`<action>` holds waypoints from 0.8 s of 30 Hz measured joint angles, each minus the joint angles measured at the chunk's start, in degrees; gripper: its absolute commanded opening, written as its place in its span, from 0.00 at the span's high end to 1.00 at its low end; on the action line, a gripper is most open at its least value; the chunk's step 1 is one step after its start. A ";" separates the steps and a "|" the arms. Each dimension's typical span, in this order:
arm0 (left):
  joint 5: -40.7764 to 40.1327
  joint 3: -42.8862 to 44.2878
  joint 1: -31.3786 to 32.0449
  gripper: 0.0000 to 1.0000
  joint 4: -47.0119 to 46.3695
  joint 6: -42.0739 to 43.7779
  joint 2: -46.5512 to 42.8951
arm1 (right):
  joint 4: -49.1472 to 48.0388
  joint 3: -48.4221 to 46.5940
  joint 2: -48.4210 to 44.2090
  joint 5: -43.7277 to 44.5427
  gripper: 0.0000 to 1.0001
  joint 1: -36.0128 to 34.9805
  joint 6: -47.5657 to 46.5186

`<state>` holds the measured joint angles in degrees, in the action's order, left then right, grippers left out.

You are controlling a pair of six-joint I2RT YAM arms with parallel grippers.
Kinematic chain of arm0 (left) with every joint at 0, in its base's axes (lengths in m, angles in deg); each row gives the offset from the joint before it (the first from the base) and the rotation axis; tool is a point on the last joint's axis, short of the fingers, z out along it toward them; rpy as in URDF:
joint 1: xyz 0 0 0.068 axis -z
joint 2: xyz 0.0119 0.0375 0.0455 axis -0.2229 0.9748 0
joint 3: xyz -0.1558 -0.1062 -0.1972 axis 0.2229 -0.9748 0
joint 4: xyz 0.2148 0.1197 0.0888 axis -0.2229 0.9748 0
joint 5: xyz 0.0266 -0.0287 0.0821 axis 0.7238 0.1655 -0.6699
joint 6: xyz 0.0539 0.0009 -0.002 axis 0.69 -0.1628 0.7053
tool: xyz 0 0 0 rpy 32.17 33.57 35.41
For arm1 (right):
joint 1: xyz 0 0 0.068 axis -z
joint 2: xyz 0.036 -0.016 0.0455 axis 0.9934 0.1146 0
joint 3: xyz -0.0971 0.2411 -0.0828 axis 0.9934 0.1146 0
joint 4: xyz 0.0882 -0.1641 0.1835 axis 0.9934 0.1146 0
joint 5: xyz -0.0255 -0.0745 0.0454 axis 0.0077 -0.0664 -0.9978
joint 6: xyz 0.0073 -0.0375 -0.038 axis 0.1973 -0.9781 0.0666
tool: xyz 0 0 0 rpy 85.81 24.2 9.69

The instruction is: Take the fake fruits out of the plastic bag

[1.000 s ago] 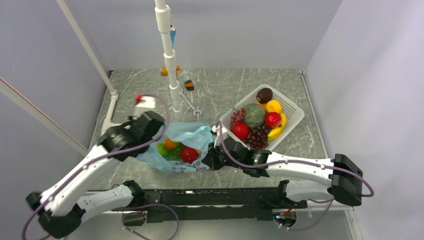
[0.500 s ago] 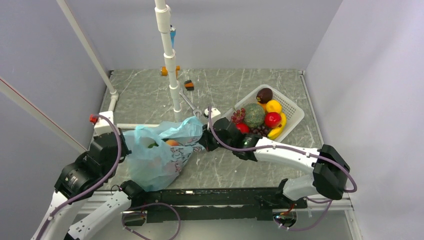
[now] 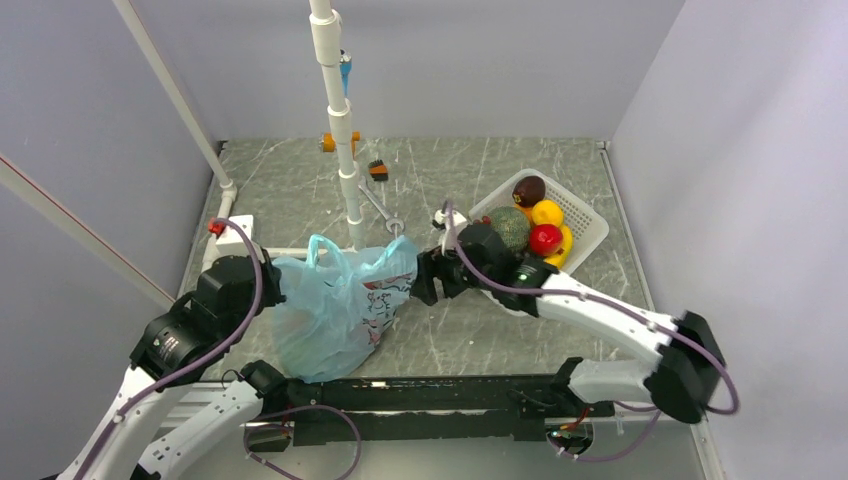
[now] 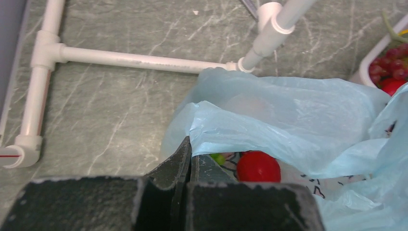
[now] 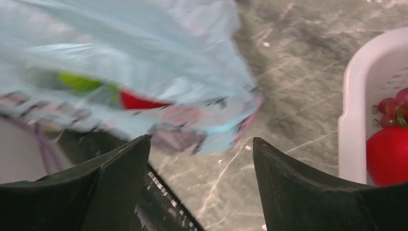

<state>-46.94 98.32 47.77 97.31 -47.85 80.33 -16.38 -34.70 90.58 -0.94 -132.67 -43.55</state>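
The light-blue plastic bag [image 3: 335, 305] hangs bunched up at the near left, lifted by my left gripper [image 3: 272, 290]. In the left wrist view that gripper [image 4: 188, 150] is shut on the bag's edge [image 4: 288, 113]; a red fruit [image 4: 258, 166] and a bit of green fruit [image 4: 217, 158] show inside the mouth. From above the fruits are hidden. My right gripper [image 3: 424, 282] is open by the bag's right corner. In the right wrist view its jaws [image 5: 201, 140] stand wide apart just below the blurred bag [image 5: 144, 67], through which red and green shapes show.
A white slotted basket [image 3: 598, 232] at the right holds a netted melon [image 3: 508, 228], a red apple [image 3: 545, 238], a lemon and a dark fruit; its wall [image 5: 353, 106] is near my right fingers. A white pipe post [image 3: 345, 150] stands behind the bag. Small tools lie at the back.
The left arm has pulled back and lifted the bag from lying flat to hanging bunched; its fruits have dropped out of the top view. The right gripper has moved away from me, towards the basket.
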 measured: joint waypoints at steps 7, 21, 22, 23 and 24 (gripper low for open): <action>3.78 -0.09 0.00 1.00 -1.60 0.07 -1.14 | 4.31 0.11 -20.98 -11.85 0.01 -1.05 -3.67; 6.40 -0.09 0.00 1.00 -1.49 -0.11 -1.22 | -11.67 -18.23 0.48 -31.56 0.04 -2.38 -6.16; 6.40 -0.07 0.00 1.00 -1.49 -0.11 -1.18 | -12.74 -18.60 2.82 -32.30 0.05 -2.49 -5.90; 6.43 -0.07 0.00 1.00 -1.51 -0.11 -1.16 | -12.87 -19.02 4.39 -32.54 0.06 -2.67 -5.84; 6.45 -0.07 0.00 1.00 -1.51 -0.11 -1.09 | -12.87 -19.71 6.12 -32.83 0.07 -2.97 -5.73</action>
<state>-40.49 98.26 47.77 95.80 -47.95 79.24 -29.25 -54.42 96.70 -33.77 -135.65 -49.27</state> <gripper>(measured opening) 0.010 0.960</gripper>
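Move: The bag's free handle loop stands about 18 cm to the right hand's left, 1 cm farther out and some 7 cm above. The upright pipe's foot lies some 16 cm ahead and 14 cm left, 13 cm lower. The fruit basket's middle is about 16 cm ahead and 21 cm right, 12 cm down. From the left hand, shut on the bag's rim, the loop is roughly 8 cm right, 4 cm ahead, 4 cm lower. Up and back first, the right hand climbs about 20 cm clear of the bag's right side, its part-open fingers spreading wide; then it swings left and somewhat forward, sinking a little at the end towards the free handle loop. The wrist turns some 45 degrees, until the fingers point left, nearly level. The left hand eases 2 cm right, keeping its pinch on the rim. ##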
